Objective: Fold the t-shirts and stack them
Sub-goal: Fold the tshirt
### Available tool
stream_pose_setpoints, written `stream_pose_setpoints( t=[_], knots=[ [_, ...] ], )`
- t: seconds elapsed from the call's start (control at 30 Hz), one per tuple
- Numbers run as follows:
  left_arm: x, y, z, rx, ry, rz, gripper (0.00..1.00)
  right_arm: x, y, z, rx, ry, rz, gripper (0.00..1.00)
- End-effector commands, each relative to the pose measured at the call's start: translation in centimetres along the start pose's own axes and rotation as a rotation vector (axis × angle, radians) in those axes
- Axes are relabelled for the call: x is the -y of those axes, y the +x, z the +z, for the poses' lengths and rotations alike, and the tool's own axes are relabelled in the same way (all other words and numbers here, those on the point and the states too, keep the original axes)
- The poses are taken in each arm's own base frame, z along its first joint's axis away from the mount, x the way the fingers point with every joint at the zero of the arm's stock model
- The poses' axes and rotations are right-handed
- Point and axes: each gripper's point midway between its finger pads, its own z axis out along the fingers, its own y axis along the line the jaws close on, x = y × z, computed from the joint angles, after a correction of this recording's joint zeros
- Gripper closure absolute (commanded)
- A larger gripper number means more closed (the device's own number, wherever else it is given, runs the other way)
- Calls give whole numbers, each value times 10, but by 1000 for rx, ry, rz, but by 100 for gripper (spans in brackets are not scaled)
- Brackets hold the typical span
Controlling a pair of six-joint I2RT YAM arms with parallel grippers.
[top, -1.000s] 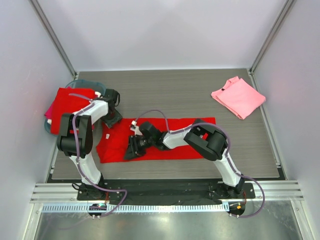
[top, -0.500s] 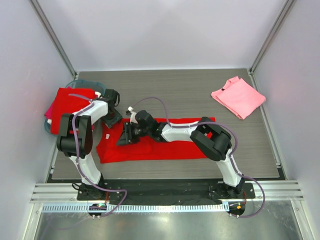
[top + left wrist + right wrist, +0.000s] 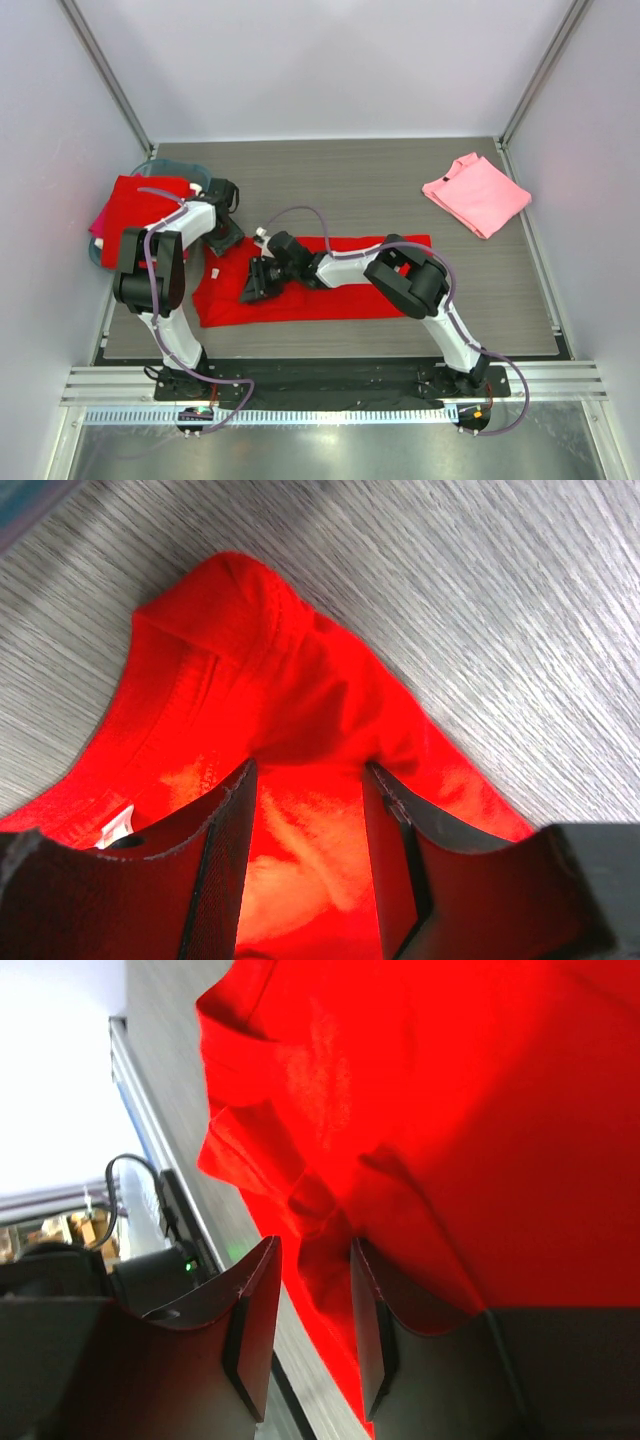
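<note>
A bright red t-shirt (image 3: 330, 300) lies in a long band across the near table. My left gripper (image 3: 224, 240) rests on its far left corner. In the left wrist view its jaws (image 3: 310, 770) stand apart over the red t-shirt (image 3: 270, 670), with a raised wrinkle at the fingertips. My right gripper (image 3: 252, 285) reaches across to the shirt's left part. Its jaws (image 3: 315, 1245) are apart, straddling a fold at the edge of the red t-shirt (image 3: 480, 1110), with bare table showing beside it. A folded light pink t-shirt (image 3: 476, 193) lies at the far right.
A teal basin (image 3: 165, 166) at the far left holds another red t-shirt (image 3: 135, 205) and a magenta one (image 3: 98, 220). A white tag (image 3: 214, 272) shows at the spread shirt's left end. White walls enclose the table; a metal rail (image 3: 320, 385) runs along the near edge.
My right gripper swung left and away over the shirt's left part, then came back slightly nearer. The left gripper has not moved.
</note>
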Motion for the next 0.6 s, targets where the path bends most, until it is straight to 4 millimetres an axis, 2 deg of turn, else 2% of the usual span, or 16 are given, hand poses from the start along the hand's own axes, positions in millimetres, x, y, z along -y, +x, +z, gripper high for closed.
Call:
stream_pose_setpoints(
  t=[0.0, 0.03, 0.13, 0.27, 0.37, 0.57],
  knots=[
    [-3, 3, 0, -11, 3, -4, 52, -37, 8, -6, 5, -88, -56, 60],
    [-4, 3, 0, -12, 2, -4, 52, -41, 17, -5, -11, -96, -55, 60],
    [-4, 3, 0, -11, 3, -4, 52, -50, 22, -9, -14, -117, -58, 60],
    [-5, 3, -1, -9, 1, -4, 52, -65, 15, -21, 12, -143, -79, 59],
    [-5, 3, -1, -9, 1, -2, 52, -67, 12, -28, 20, -140, -82, 59],
    [-2, -2, -6, 12, 22, 4, 52, -69, -11, -55, 82, -156, -67, 59]
  ],
)
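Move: The red t-shirt lies under the right fingertips; its middle is about 16 cm to the right, 4 cm ahead and 1 cm below. Roughly 8 cm left and 6 cm ahead is the shirt's white label, with the basket beyond, about 22 cm left and 20 cm ahead. From the left hand, down at the shirt's far left corner, the shirt's middle is some 22 cm right and 10 cm back, about level. Back towards its own base, the right hand strokes about 4 cm over the red cloth towards the shirt's near edge, fingertips starting on a ridge in the cloth and rising only slightly. It then lifts off by about 3 cm more, easing a little forward and right, gripper part-open throughout. The left hand stays still, its part-open fingers holding down the far left corner. ##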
